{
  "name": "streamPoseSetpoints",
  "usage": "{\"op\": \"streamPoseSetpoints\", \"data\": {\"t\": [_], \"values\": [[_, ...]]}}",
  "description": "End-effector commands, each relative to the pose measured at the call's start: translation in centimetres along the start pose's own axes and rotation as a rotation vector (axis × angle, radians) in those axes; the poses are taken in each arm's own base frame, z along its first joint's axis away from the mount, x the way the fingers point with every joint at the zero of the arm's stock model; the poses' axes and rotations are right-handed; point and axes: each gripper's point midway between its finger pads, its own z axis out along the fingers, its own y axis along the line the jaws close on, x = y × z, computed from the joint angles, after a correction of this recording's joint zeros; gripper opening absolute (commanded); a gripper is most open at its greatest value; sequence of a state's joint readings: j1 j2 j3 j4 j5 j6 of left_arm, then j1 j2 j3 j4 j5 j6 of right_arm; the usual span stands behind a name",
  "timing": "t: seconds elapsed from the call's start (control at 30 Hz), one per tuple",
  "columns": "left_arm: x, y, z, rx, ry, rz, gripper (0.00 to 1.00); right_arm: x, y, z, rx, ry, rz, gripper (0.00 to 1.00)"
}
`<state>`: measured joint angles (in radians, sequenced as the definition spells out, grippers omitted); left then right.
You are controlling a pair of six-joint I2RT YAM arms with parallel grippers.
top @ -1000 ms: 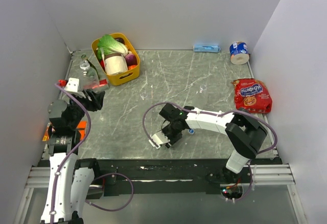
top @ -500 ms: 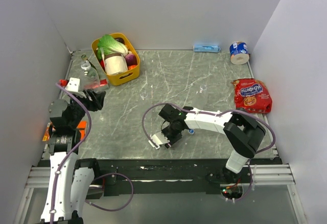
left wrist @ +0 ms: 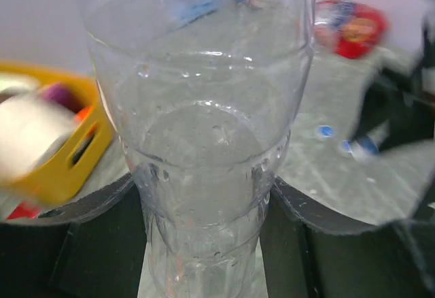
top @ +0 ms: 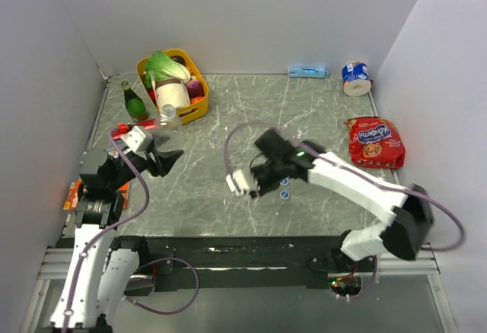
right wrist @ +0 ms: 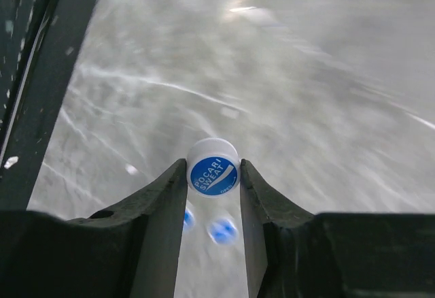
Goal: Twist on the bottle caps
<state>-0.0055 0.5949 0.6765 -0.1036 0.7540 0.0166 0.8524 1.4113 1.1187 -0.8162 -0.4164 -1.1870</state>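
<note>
My left gripper (top: 162,158) is shut on a clear bottle (top: 169,124), held above the table's left side; the bottle (left wrist: 204,141) fills the left wrist view between the dark fingers (left wrist: 102,243). My right gripper (top: 266,184) is shut on a blue cap (right wrist: 213,167) marked with white lettering, held above the table. Two more blue caps (top: 284,182) (top: 282,194) lie on the table just below it, blurred in the right wrist view (right wrist: 223,230). Two small clear objects (top: 215,141) (top: 302,131) stand mid-table.
A green glass bottle (top: 135,101) stands at the back left beside a yellow basket (top: 199,75) of groceries. A red snack bag (top: 375,141) lies at the right, a blue-and-white tape roll (top: 355,77) and a blue packet (top: 307,71) at the back wall.
My left gripper has swung the clear bottle to the right. My right gripper has risen with a cap, uncovering two caps on the table.
</note>
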Motion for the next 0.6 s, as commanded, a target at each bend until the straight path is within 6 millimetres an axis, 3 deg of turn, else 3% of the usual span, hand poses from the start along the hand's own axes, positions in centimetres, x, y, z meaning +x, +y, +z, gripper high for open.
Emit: {"op": "streamPoseSetpoints", "data": {"t": [0.0,0.03,0.07,0.1,0.13,0.17,0.2,0.23,0.27,0.33,0.37,0.4,0.5,0.57], "values": [[-5.8,-4.0,2.4,0.244,-0.132,0.118,0.01,-4.6,-1.5,-9.4,0.168,-0.108,0.126,0.23],[-7.2,-3.9,3.3,0.24,-0.173,0.135,0.01,-5.0,-2.0,-10.7,0.206,-0.122,0.152,0.23],[-7.8,-5.3,4.2,0.284,-0.188,0.08,0.01,-5.3,-2.1,-11.8,0.23,-0.135,0.219,0.23],[-7.8,-5.2,5.7,0.292,-0.183,0.054,0.01,-5.1,-2.8,-13.0,0.267,-0.141,0.265,0.23],[-8.7,-5.4,6.6,0.292,-0.225,0.064,0.01,-6.0,-4.1,-15.3,0.329,-0.169,0.286,0.23],[-8.7,-7.3,7.3,0.35,-0.238,0.069,0.01,-6.2,-4.3,-16.3,0.348,-0.186,0.361,0.23],[-7.5,-8.1,8.3,0.373,-0.222,0.063,0.01,-6.2,-5.8,-18.7,0.417,-0.209,0.405,0.23],[-7.2,-9.1,8.8,0.396,-0.232,0.074,0.01,-6.4,-6.1,-19.8,0.439,-0.228,0.435,0.23],[-7.1,-11.4,9.1,0.448,-0.248,0.087,0.01,-6.6,-6.5,-20.9,0.461,-0.245,0.478,0.23],[-5.1,-13.3,9.8,0.485,-0.239,0.141,0.01,-7.1,-6.9,-23.6,0.516,-0.263,0.489,0.23],[-5.5,-14.7,9.7,0.502,-0.289,0.167,0.01,-7.1,-7.0,-24.4,0.535,-0.256,0.478,0.23],[-3.6,-15.1,9.7,0.503,-0.273,0.159,0.01,-7.5,-6.7,-25.5,0.547,-0.252,0.466,0.24],[-1.0,-16.4,9.9,0.524,-0.287,0.175,0.01,-8.0,-6.2,-27.2,0.571,-0.245,0.423,0.24],[0.4,-17.4,9.9,0.563,-0.273,0.177,0.01,-8.1,-4.9,-27.0,0.527,-0.224,0.391,0.24]]}}
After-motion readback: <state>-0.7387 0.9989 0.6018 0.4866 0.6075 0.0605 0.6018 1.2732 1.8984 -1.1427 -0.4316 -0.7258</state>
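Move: The left hand holds a clear bottle; the cap waiting for it, pinched in the right fingers, lies about 20 cm to that hand's right, 5 cm back and some 16 cm lower. From the right hand, the held bottle is about 20 cm left, 5 ahead and 19 higher; a standing bottle is 10 ahead and 10 left, another 14 ahead and 13 right. Two loose caps lie 9 cm right, 3 and 6 ahead, 12 below. Still pinching the cap, the right hand climbs fast by some 28 cm with a drift to the right of about 6, its fingers tipping up from steeply down towards level and swinging clockwise to point more forward. The left hand keeps its grip on the bottle and sweeps it about 19 cm right towards the cap, arcing up some 4 cm before sinking slightly below its starting height, easing back 5 cm and turning some 35 degrees clockwise. ##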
